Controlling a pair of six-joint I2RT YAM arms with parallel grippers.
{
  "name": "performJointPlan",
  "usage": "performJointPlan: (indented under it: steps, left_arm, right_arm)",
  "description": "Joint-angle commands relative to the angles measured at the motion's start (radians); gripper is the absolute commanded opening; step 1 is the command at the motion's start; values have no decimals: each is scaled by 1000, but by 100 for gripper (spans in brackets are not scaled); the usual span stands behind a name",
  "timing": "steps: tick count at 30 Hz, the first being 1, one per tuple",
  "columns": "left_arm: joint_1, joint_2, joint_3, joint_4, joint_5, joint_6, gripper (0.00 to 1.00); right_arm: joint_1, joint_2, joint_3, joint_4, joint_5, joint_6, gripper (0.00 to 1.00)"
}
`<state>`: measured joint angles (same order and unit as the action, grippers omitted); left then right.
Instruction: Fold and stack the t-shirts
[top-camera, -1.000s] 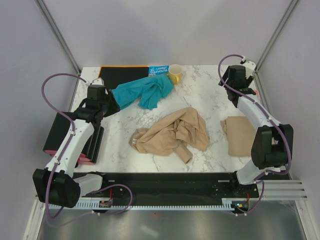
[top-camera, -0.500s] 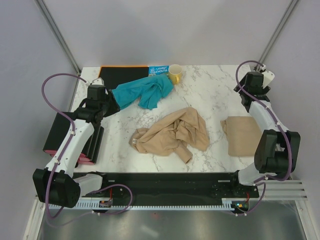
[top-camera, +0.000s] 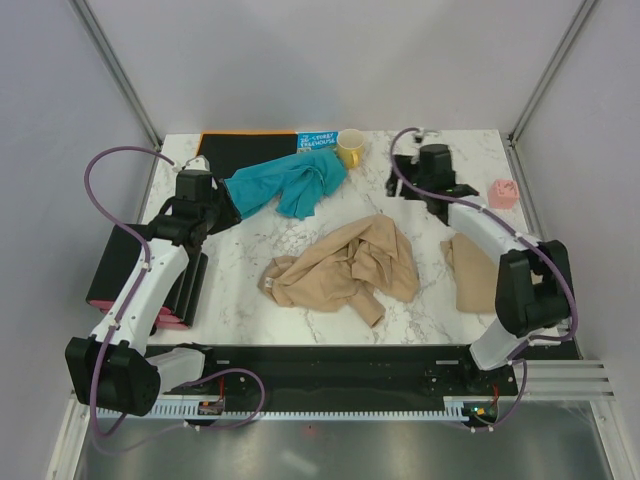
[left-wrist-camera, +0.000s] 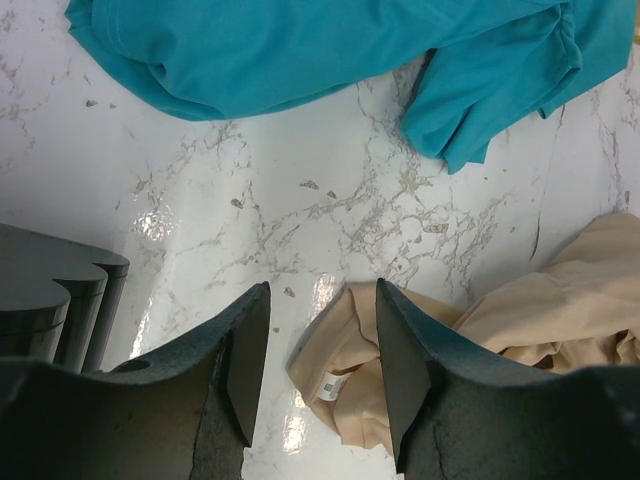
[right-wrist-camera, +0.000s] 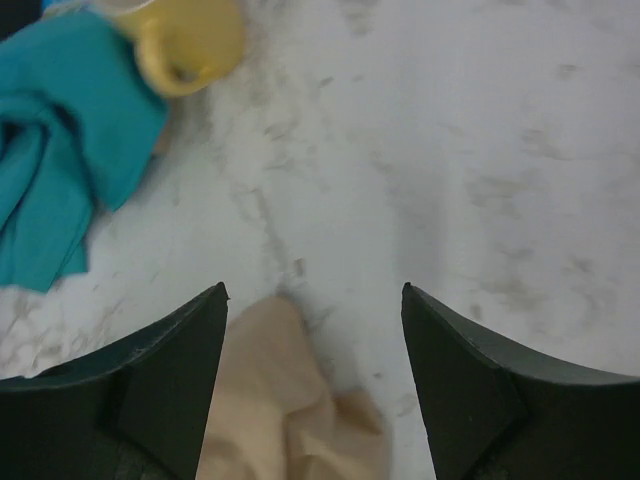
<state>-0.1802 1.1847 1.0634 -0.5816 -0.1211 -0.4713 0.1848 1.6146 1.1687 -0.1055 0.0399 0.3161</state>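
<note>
A crumpled tan t-shirt (top-camera: 340, 265) lies mid-table, its collar label showing in the left wrist view (left-wrist-camera: 345, 375). A second tan t-shirt (top-camera: 478, 270) lies folded at the right. The teal garment (top-camera: 285, 182) is bunched at the back left. My left gripper (top-camera: 225, 210) hovers by the teal cloth's left end, open and empty (left-wrist-camera: 320, 290). My right gripper (top-camera: 398, 180) hangs above the marble behind the crumpled shirt. It is open and empty (right-wrist-camera: 315, 290), with tan cloth (right-wrist-camera: 265, 400) below it and teal cloth (right-wrist-camera: 60, 130) off to its left.
A yellow mug (top-camera: 350, 148), a picture book (top-camera: 318, 141) and a black board (top-camera: 245, 148) sit along the back edge. A pink object (top-camera: 502, 193) lies at the right edge. A black rack (top-camera: 130, 270) stands on the table's left side.
My right arm has swung from the far right corner leftward to above the table's back middle, uncovering the pink object. The left arm and the cloths have not moved.
</note>
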Motion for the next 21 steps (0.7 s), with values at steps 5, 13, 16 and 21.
performJointPlan:
  steps: [5, 13, 16, 21]
  left_arm:
    - [-7, 3, 20, 11, -5, 28, 54]
    - [-7, 6, 20, 11, 0, 25, 54]
    - [-7, 7, 20, 9, 1, 25, 54]
    - [-7, 7, 21, 11, 1, 25, 54]
  right_arm:
    - [249, 50, 28, -68, -206, -175, 78]
    - [300, -13, 6, -40, -327, -201, 78]
    - [388, -19, 49, -95, -344, -255, 79]
    - [492, -22, 52, -103, -411, -210, 80]
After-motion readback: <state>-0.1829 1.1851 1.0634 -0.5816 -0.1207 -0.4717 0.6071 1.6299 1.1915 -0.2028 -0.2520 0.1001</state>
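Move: The tan t-shirt lies rumpled with its middle about 18 cm to the right gripper's left and 10 cm back, some 15 cm below. The mug stands about 18 cm ahead and 16 cm left of the right gripper; the teal t-shirt's middle is roughly 11 cm ahead and 31 cm left. From the left gripper the tan t-shirt's middle is about 22 cm to the right, 2 cm ahead and 18 cm below. Swing the right gripper left about 20 cm and draw it back some 12 cm, in over the tan t-shirt towards its tagged left end: go fast at first, nearly pause halfway while sinking slightly, then sweep on left and back. Turn the hand about 45 degrees counter-clockwise on the way, keep the fingers wide open, and stay above the cloth. ##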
